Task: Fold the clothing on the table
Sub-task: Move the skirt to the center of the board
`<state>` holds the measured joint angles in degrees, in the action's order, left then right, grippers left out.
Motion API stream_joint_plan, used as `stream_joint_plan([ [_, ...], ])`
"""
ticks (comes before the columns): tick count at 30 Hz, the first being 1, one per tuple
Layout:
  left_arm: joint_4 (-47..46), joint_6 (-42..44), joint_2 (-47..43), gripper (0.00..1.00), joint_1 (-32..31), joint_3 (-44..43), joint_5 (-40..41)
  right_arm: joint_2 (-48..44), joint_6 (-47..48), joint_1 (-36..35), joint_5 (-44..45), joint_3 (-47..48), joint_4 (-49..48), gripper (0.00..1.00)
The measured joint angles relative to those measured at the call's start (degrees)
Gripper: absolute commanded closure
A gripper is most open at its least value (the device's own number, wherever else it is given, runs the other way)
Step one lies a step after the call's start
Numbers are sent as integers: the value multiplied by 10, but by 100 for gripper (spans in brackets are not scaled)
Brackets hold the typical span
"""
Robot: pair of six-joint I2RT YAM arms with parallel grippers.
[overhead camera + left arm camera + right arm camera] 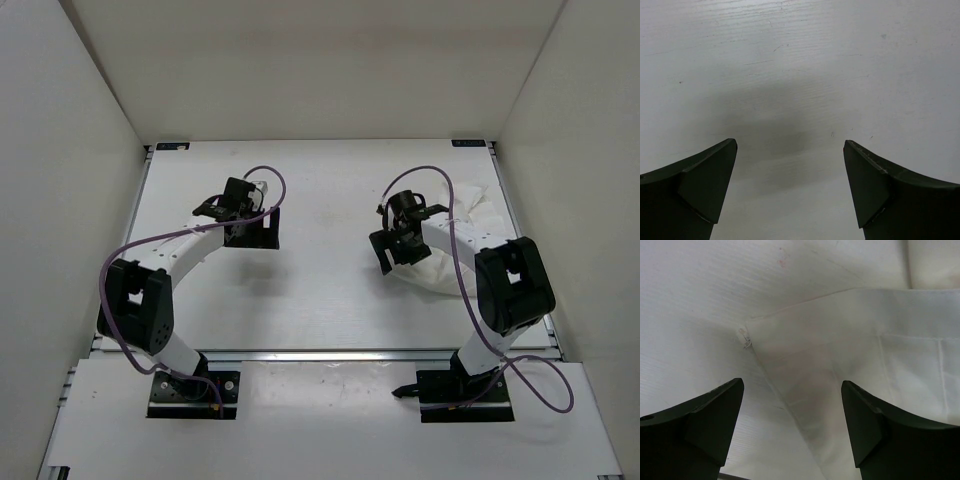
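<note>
The clothing [472, 216] is a white bunch of fabric at the right side of the table [330, 290], partly hidden under the right arm. My right gripper [392, 254] hovers open over its left edge. In the right wrist view a corner and a hemmed edge of the clothing [850, 340] run between the spread fingers of the right gripper [792, 383], which hold nothing. My left gripper [250, 238] stands open over the bare table at the left. In its own view the left gripper [790, 144] has only white tabletop [800, 75] between its fingers.
White walls [70, 200] box the table in on the left, back and right. A metal rail [330, 354] runs along the near edge, in front of the arm bases. Purple cables [120, 260] loop off both arms.
</note>
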<state>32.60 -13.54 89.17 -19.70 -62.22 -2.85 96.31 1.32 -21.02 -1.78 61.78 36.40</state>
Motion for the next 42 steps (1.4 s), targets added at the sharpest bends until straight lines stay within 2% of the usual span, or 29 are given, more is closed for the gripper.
stream_joint_plan([
  [9,-1,0,5,1,5,-1,2,20,2,-3,-11,-18,-7,24],
  [19,3,3,-12,1,4,-4,2,25,-1,5,-8,-17,-15,34],
  [22,1,5,-24,1,5,-4,-2,26,-1,11,-9,-17,-20,45],
  [24,-2,6,-29,1,5,-4,-6,27,1,17,-9,-17,-24,56],
  [27,-3,7,-30,2,4,-4,-7,33,4,25,-12,-11,-29,81],
  [28,-2,7,-30,1,4,-4,-8,36,4,29,-13,-7,-31,93],
  [29,-2,7,-30,2,4,-4,-9,40,5,31,-16,-3,-35,99],
  [32,-3,7,-29,1,5,-4,-13,53,2,29,-32,11,-44,100],
  [36,-3,7,-25,1,14,-4,-25,93,4,10,-51,67,-35,100],
  [38,-2,6,-22,1,24,-4,-26,134,6,-10,-70,131,-9,100],
  [42,5,6,-9,1,64,-30,-22,230,13,-70,-118,343,48,100],
])
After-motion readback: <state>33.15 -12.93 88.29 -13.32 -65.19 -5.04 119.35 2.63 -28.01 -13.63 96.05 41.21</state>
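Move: The skirt's middle lies about 10 cm to the right of the open right gripper and 4 cm ahead, on the board some 3 cm below it. Its left corner is much nearer, roughly 4 cm to the left of the gripper and 2 cm ahead, with the skirt's edge running right under the fingers. The board's centre is about 15 cm to the left and 2 cm ahead of the gripper. From the left gripper, the skirt's middle is some 39 cm to the right, level with it and about 8 cm below. Lower the right gripper about 2 cm, easing it slightly back, and shut its fingers on the skirt just inside the left corner. Keep the pinch and sweep quickly left and forward, some 13 cm, towards the board's centre, rising about 3 cm late on and turning 10 degrees counter-clockwise. Raise the open left gripper 2 cm, then ease it left and forward. ##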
